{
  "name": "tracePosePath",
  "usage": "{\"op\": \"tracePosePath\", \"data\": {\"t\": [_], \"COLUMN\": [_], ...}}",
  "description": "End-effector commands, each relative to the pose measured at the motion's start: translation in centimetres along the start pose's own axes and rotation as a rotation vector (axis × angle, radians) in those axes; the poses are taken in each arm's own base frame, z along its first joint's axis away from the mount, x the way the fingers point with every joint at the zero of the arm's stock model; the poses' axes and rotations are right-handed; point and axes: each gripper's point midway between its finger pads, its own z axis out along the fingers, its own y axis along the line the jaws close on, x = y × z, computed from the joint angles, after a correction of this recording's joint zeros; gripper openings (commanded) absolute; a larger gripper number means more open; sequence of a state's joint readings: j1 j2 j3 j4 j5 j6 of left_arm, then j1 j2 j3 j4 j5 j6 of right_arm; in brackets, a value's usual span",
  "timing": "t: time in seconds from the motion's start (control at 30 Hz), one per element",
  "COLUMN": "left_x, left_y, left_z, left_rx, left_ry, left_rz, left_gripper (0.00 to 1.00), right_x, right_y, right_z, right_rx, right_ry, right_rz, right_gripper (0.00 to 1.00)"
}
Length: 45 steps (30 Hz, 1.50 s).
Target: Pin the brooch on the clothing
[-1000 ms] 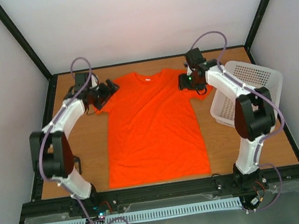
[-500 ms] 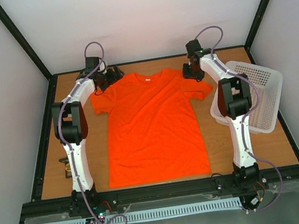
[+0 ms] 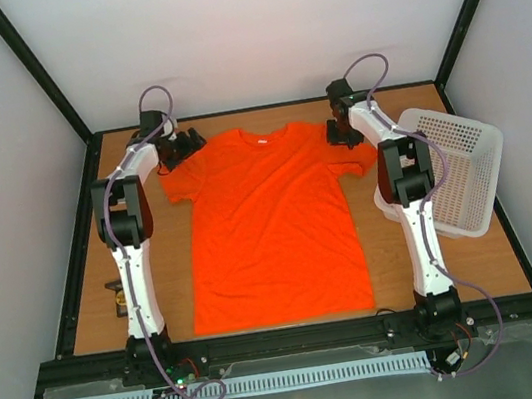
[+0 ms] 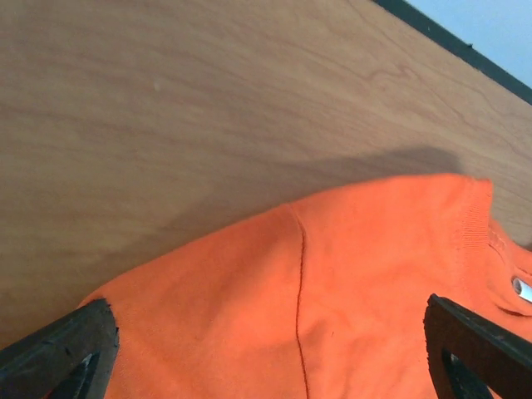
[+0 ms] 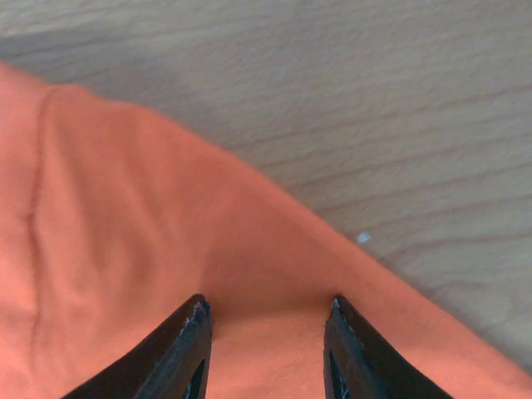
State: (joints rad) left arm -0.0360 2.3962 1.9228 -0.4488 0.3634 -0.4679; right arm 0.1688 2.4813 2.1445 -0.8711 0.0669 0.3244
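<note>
The orange T-shirt (image 3: 271,229) lies flat on the wooden table, neck toward the back. My left gripper (image 3: 182,148) is open over the shirt's left shoulder; in the left wrist view (image 4: 270,320) its jaws stand wide apart above the sleeve seam of the shirt (image 4: 374,274). My right gripper (image 3: 342,133) is partly closed at the shirt's right shoulder; in the right wrist view (image 5: 268,303) its tips rest on the fabric (image 5: 125,233) near its edge. Both grippers are empty. I can make out the brooch in the top view, near the table's left edge.
A white perforated basket (image 3: 448,166) stands tilted at the right, beside the right arm. The brooch lies near the table's left edge. A black frame runs round the table, with bare wood (image 4: 208,100) behind the shirt.
Both arms have stretched out toward the back of the table. The grippers came down at the shoulders, and the left one then drew back slightly to the left.
</note>
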Motion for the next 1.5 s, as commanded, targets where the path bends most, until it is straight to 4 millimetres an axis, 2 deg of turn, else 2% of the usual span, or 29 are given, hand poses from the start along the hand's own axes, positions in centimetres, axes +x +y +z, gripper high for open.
{"op": "tracePosePath", "data": {"t": [0.0, 0.07, 0.17, 0.3, 0.33, 0.4, 0.5, 0.53, 0.6, 0.67, 0.77, 0.87, 0.9, 1.0, 1.07, 1.17, 1.23, 1.3, 1.37, 1.47], "left_x": [-0.3, -0.8, -3.6, -7.3, -7.7, -7.6, -5.1, -2.6, 2.0, 7.3, 15.5, 21.0, 21.7, 24.0, 24.6, 25.0, 24.8, 24.4, 23.6, 23.0], "left_y": [4.1, 5.0, 4.2, 1.1, 0.2, -1.4, -3.5, -3.4, -4.9, -5.9, -6.2, -4.7, -4.8, -3.7, -3.0, -1.0, 1.2, 4.6, 7.3, 9.7], "left_z": [1.8, 2.5, 1.3, -4.0, -5.6, -8.5, -12.1, -12.1, -13.0, -14.1, -16.3, -19.8, -21.9, -24.8, -26.2, -26.8, -26.8, -27.6, -29.1, -31.5], "left_rx": [-0.098, -0.134, -0.169, -0.175, -0.170, -0.149, -0.107, -0.098, -0.057, -0.019, 0.045, 0.060, 0.078, 0.086, 0.061, -0.026, -0.120, -0.267, -0.395, -0.510], "left_ry": [0.031, 0.037, -0.017, -0.129, -0.150, -0.171, -0.160, -0.115, -0.044, 0.038, 0.136, 0.131, 0.087, 0.033, 0.005, 0.018, 0.019, -0.013, -0.083, -0.168], "left_rz": [0.053, 0.079, 0.124, 0.136, 0.128, 0.107, 0.089, 0.080, 0.093, 0.082, -0.023, -0.147, -0.164, -0.220, -0.243, -0.322, -0.411, -0.546, -0.635, -0.727], "left_gripper": [1.00, 1.00, 1.00, 1.00, 1.00, 1.00, 1.00, 1.00, 1.00, 1.00, 1.00, 1.00, 1.00, 1.00, 1.00, 1.00, 1.00, 1.00, 1.00, 1.00], "right_x": [0.2, -0.9, -3.4, -6.2, -6.5, -5.7, -2.8, -1.1, 3.3, 8.0, 14.8, 19.8, 21.0, 22.9, 23.8, 24.2, 24.5, 24.8, 25.0, 25.3], "right_y": [-3.1, -2.9, -1.6, 0.8, 1.4, 2.9, 5.1, 6.6, 9.2, 11.5, 13.2, 13.4, 13.0, 11.8, 11.0, 10.5, 10.3, 10.1, 9.9, 9.4], "right_z": [3.9, 4.4, 3.0, -2.3, -3.9, -6.5, -9.5, -10.8, -11.9, -13.4, -16.2, -19.0, -19.7, -21.4, -21.9, -22.8, -23.2, -23.3, -23.2, -23.0], "right_rx": [0.162, 0.162, 0.117, 0.045, 0.025, -0.016, -0.101, -0.161, -0.272, -0.360, -0.459, -0.554, -0.579, -0.606, -0.606, -0.611, -0.620, -0.621, -0.615, -0.596], "right_ry": [0.024, 0.005, -0.047, -0.147, -0.164, -0.157, -0.098, -0.072, 0.015, 0.062, 0.088, 0.086, 0.088, 0.075, 0.071, 0.054, 0.048, 0.050, 0.050, 0.049], "right_rz": [-0.067, -0.105, -0.128, -0.138, -0.144, -0.161, -0.190, -0.211, -0.256, -0.334, -0.422, -0.457, -0.456, -0.465, -0.478, -0.492, -0.498, -0.504, -0.511, -0.522], "right_gripper": [0.38, 0.39, 0.40, 0.44, 0.45, 0.48, 0.54, 0.56, 0.57, 0.63, 0.70, 0.78, 0.80, 0.86, 0.90, 0.93, 0.94, 0.94, 1.00, 1.00]}}
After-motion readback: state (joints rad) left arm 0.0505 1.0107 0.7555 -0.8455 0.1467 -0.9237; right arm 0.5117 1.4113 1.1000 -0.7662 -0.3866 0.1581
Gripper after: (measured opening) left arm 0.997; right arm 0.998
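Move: At the far-left shoulder of the clothing, the left hand has its fingertips down on the cloth; the left sleeve's middle is about 2 cm left and 7 cm back, the collar 22 cm right and level. The brooch in its dark tray waits some 42 cm back and 14 cm left. The right hand is on the other shoulder, right sleeve about 3 cm right and 7 cm back, collar 23 cm left and 2 cm ahead, white basket 21 cm right and 16 cm back. Pushing the cloth forward along the table with fingertips on both shoulders, the hands slide about 5 cm, the left also drifting left, then lift off and sweep back. The left, fingers still wide open, retreats some 40 cm, then swings left towards the brooch, turning counter-clockwise. The right backs up and left over the clothing's lower half, turning counter-clockwise while its fingers open wide. ##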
